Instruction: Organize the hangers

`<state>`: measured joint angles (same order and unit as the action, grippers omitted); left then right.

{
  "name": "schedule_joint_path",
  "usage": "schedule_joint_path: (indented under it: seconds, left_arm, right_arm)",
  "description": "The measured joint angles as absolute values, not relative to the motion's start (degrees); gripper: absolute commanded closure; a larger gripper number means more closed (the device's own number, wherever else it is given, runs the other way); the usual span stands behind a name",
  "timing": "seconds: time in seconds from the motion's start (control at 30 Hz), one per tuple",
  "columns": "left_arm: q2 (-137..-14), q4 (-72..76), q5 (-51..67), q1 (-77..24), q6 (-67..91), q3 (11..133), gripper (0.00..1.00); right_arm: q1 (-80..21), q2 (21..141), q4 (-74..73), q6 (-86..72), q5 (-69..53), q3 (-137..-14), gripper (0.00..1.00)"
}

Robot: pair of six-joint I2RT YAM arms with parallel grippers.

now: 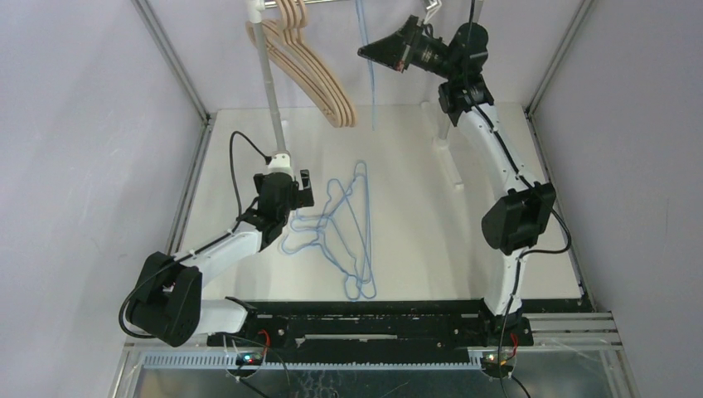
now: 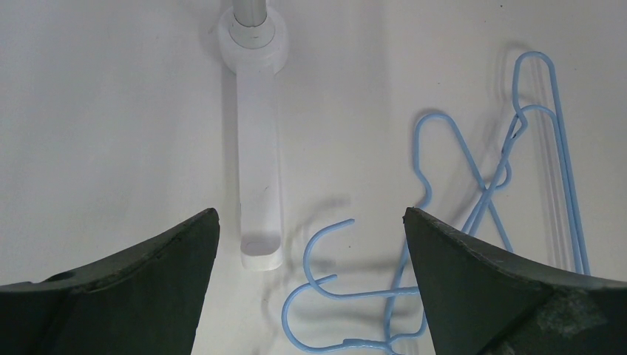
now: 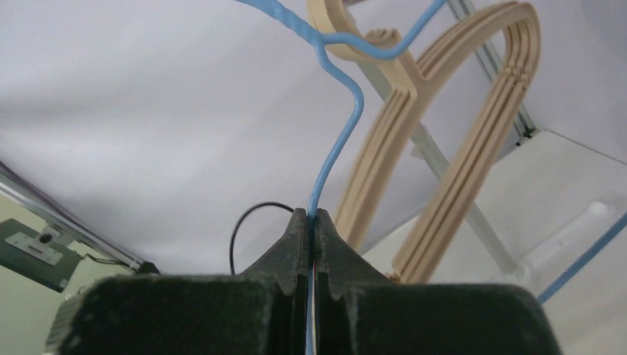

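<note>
Several tan wooden hangers (image 1: 308, 66) hang close together from the rail at the top of the top view, and they also show in the right wrist view (image 3: 444, 148). My right gripper (image 1: 367, 52) is raised beside them and shut on the wire of a light-blue hanger (image 3: 339, 140), which hangs down (image 1: 370, 83). More blue wire hangers (image 1: 344, 232) lie tangled flat on the table. My left gripper (image 1: 295, 187) hovers open at their left edge. Two of their hooks (image 2: 325, 255) lie between its fingertips (image 2: 310, 216), and nothing is gripped.
The rail's silver post (image 1: 269, 75) stands on a white foot (image 2: 260, 177) just ahead of my left gripper. A second white foot (image 1: 448, 162) lies at the right, under my right arm. Metal frame posts and grey walls close in the white table (image 1: 530, 249).
</note>
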<state>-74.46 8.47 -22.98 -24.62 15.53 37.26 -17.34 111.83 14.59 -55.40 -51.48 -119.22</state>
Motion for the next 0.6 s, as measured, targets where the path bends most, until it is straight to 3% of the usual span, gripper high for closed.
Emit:
schedule_joint_path:
  seconds: [0.23,0.6]
  left_arm:
    - [-74.46,8.47,-22.98,-24.62,15.53,37.26,0.00]
    - [-74.46,8.47,-22.96,-24.62,15.53,37.26,0.01]
  right_arm:
    - [-18.63,119.83,12.23,-57.21,-49.28,-128.55,1.00]
    - [-19.81,125.73,8.23,-57.47,-46.06,-131.20,1.00]
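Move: The right hand already grips a blue hanger; its place on the rail lies about 10 cm ahead of that hand, 4 cm left and 9 cm above. The wooden hangers hang some 12 cm left of the hand and 8 cm ahead, their middles about 3 cm lower; the rail's left end is roughly 21 cm left, 9 cm ahead, 9 cm up. From the left hand, the hanging spot is about 18 cm ahead, 15 cm right and 45 cm up. The right hand, still pinching the blue hanger, reaches forward-left some 7 cm while sinking about 6 cm, to hook the rail. ##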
